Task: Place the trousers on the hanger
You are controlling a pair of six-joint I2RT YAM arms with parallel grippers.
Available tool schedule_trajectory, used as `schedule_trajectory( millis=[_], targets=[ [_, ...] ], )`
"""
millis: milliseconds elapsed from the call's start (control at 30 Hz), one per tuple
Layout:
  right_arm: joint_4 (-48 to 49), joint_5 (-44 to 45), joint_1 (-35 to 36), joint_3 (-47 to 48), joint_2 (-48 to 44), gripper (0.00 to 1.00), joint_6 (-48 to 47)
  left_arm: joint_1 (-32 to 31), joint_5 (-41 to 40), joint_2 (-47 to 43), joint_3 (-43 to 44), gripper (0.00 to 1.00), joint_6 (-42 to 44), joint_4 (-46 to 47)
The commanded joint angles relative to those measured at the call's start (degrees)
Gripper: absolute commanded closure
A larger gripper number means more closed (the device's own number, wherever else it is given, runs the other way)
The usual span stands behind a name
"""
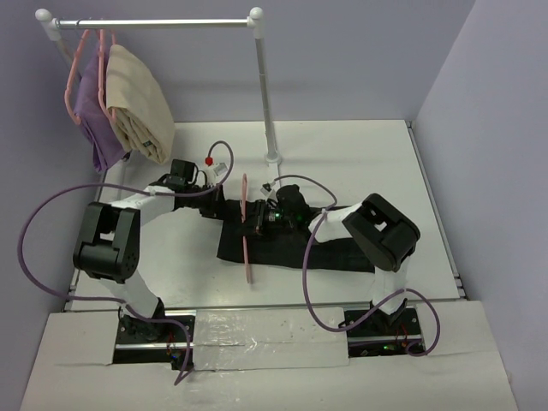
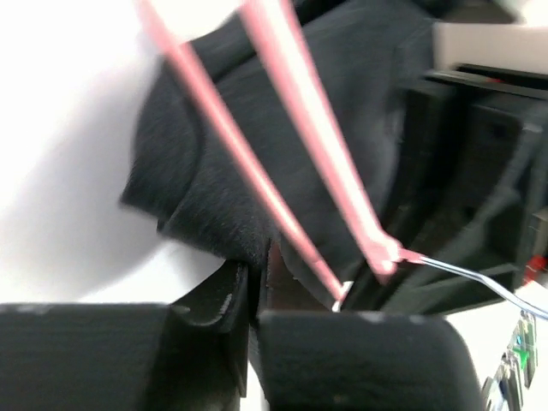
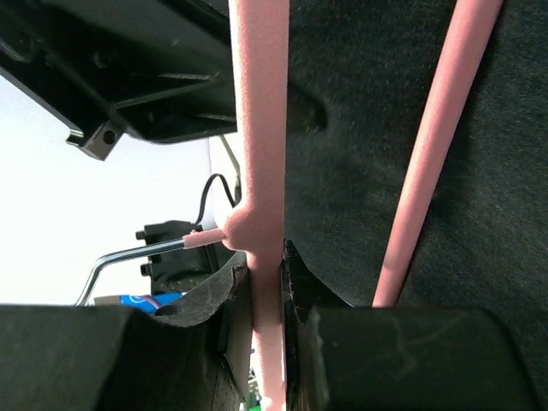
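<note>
The black trousers (image 1: 282, 248) lie flat across the middle of the table. The pink hanger (image 1: 246, 248) stands on edge over their left end, with cloth on both sides of it. My right gripper (image 1: 259, 219) is shut on the hanger's pink bar (image 3: 261, 128), seen pinched between the jaws of the right gripper (image 3: 267, 291), with the trousers (image 3: 360, 171) behind. My left gripper (image 1: 212, 208) is at the trousers' left end. In the left wrist view, the left gripper (image 2: 255, 282) is shut on an edge of the trousers (image 2: 205, 180), beside the hanger (image 2: 317, 145).
A clothes rail (image 1: 154, 23) stands at the back on a white post (image 1: 265, 94). A purple garment (image 1: 94, 111) and a beige folded garment (image 1: 137, 103) hang from it at the left. Purple cables loop round both arms. The white table (image 1: 360, 154) ends at grey walls.
</note>
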Motion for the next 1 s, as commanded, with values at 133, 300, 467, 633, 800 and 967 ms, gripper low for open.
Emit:
schedule_trajectory(
  millis=[133, 300, 467, 633, 800, 967],
  targets=[
    [1.2, -1.0, -2.2, -2.1, 0.6, 1.0, -3.7, -0.9, 13.4, 4.3, -1.0, 0.67, -2.4, 13.1],
    [-0.9, -1.4, -2.3, -1.3, 1.0, 1.0, -5.9, -0.9, 18.0, 1.4, -4.0, 0.5, -9.2, 24.3],
    [-1.9, -1.5, -2.3, -1.1, 1.0, 1.0, -7.3, -0.4, 17.0, -0.5, -5.1, 0.39, -12.8, 28.8],
    [-1.4, -1.8, -2.3, -1.4, 1.0, 1.0, -7.7, 1.2, 16.4, 4.9, -3.8, 0.39, -20.9, 34.7],
    [-3.0, -1.7, -2.4, -0.2, 1.2, 1.0, -8.7, -0.8, 13.3, 7.5, -1.8, 0.4, -21.4, 36.6],
    [-5.5, -1.8, -2.1, 1.0, 1.8, 1.0, -10.1, -2.6, 11.5, 11.2, 2.1, 0.39, -22.8, 35.1]
  ],
)
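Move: The trousers' left end, a corner of which the left fingers already pinch, has its middle about 6 cm back, 1 cm to the right and 4 cm below the left hand; the hanger in the right hand's grip lies about 5 cm back and 6 cm right of the left hand. From the right hand the trousers' left end is some 6 cm to the left, level fore and aft, and 6 cm lower. The rack foot stands roughly 8 cm ahead and 13 cm right of the left hand. The trousers' pinched end is let go as the left fingers open a bit over halfway; that hand pushes about 5 cm right towards the hanger, rising a little and then easing forward and partly down again, its fingertips tipping up some 20 degrees. The right hand keeps its grip on the hanger, shifting slightly right and down before holding nearly still. ##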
